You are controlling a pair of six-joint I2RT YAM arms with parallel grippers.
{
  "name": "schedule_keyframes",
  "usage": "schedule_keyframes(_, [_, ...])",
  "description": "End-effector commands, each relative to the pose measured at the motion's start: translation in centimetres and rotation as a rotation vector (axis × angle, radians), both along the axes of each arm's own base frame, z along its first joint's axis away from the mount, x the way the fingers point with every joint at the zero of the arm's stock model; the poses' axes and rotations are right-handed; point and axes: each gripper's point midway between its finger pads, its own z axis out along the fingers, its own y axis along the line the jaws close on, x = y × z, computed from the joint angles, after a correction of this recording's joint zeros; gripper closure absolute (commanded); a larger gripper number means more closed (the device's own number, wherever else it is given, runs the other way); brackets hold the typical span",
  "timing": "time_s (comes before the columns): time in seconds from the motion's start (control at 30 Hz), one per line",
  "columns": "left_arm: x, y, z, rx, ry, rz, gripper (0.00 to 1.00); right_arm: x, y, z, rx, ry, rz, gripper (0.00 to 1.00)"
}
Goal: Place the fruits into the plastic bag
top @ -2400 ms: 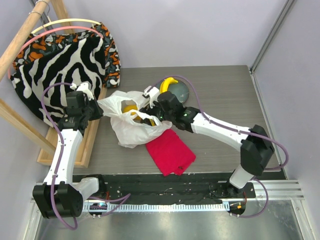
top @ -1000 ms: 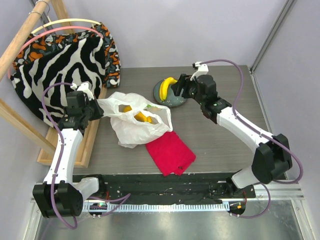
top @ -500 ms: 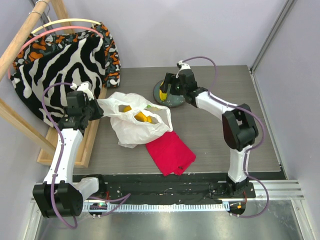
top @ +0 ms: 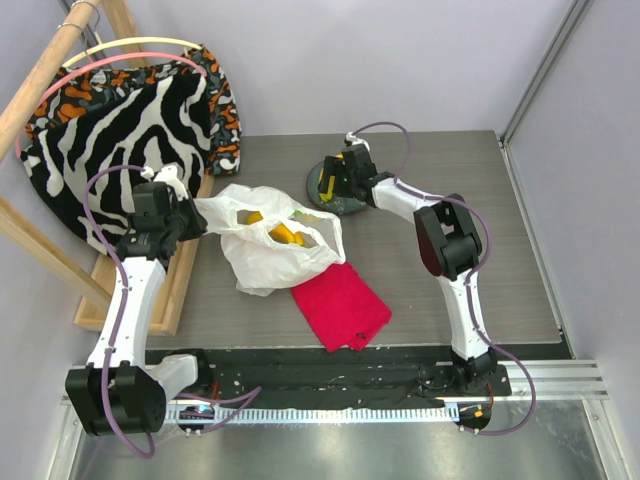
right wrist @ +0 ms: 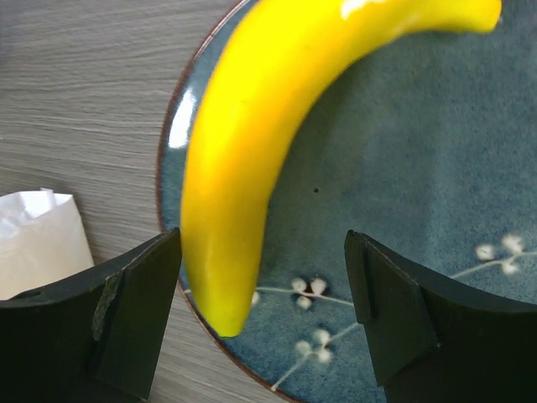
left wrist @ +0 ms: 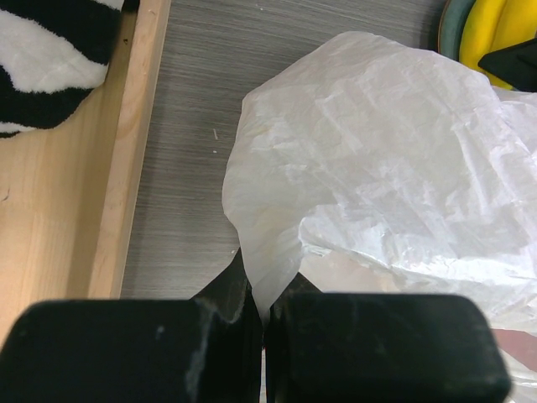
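The white plastic bag (top: 268, 262) lies open on the table, with yellow and orange fruits (top: 283, 234) inside it. My left gripper (top: 186, 222) is shut on the bag's left edge (left wrist: 277, 252), holding it up. A yellow banana (right wrist: 252, 151) lies on the dark blue-green plate (right wrist: 403, 168) behind the bag. My right gripper (right wrist: 264, 315) hangs open just above the plate. The banana's tip sits between its fingers, close to the left finger (right wrist: 134, 315). From above, the right gripper (top: 335, 182) covers most of the banana (top: 324, 184).
A red folded cloth (top: 340, 305) lies in front of the bag. Zebra-striped fabric (top: 130, 130) hangs on a wooden frame (top: 178, 285) at the left. The plate's rim (left wrist: 447, 29) and the banana (left wrist: 495, 29) show at the top right of the left wrist view.
My right arm has left the bag, swung back to the plate and come down over the banana with its jaws opening wider. The left gripper and bag have not moved.
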Motion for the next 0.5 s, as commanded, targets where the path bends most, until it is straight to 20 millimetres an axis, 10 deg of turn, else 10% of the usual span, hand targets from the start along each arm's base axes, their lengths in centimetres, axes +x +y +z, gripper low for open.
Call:
schedule_keyframes(0.0, [0.9, 0.2, 1.3, -0.002, -0.048, 0.006, 1.0, 1.9, 0.3, 2.8, 0.039, -0.073, -0.033, 0.14])
schedule_keyframes(0.47, [0.8, 0.0, 1.4, -0.005, -0.053, 0.001, 1.0, 4.3, 1.4, 1.8, 0.038, -0.082, -0.039, 0.39])
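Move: The last banana is what my right hand goes for. Its middle lies about 5 cm ahead of the right fingers, 1 cm to the left and about 2 cm lower, with its near end already beside them. The plate's centre is some 2 cm ahead and 4 cm to the right; the bag stands about 13 cm back and 11 cm to the left. From my left hand the banana lies roughly 24 cm ahead, 26 cm right and 15 cm below. Low over the plate, I slide my right hand about 3 cm forward and slightly left, farther along the banana towards its middle, after a tiny dip. The open fingers, one on either side of the banana, begin closing from wide open to about two thirds but don't yet pinch it. My left hand stays still and keeps its grip on the bag's edge. ##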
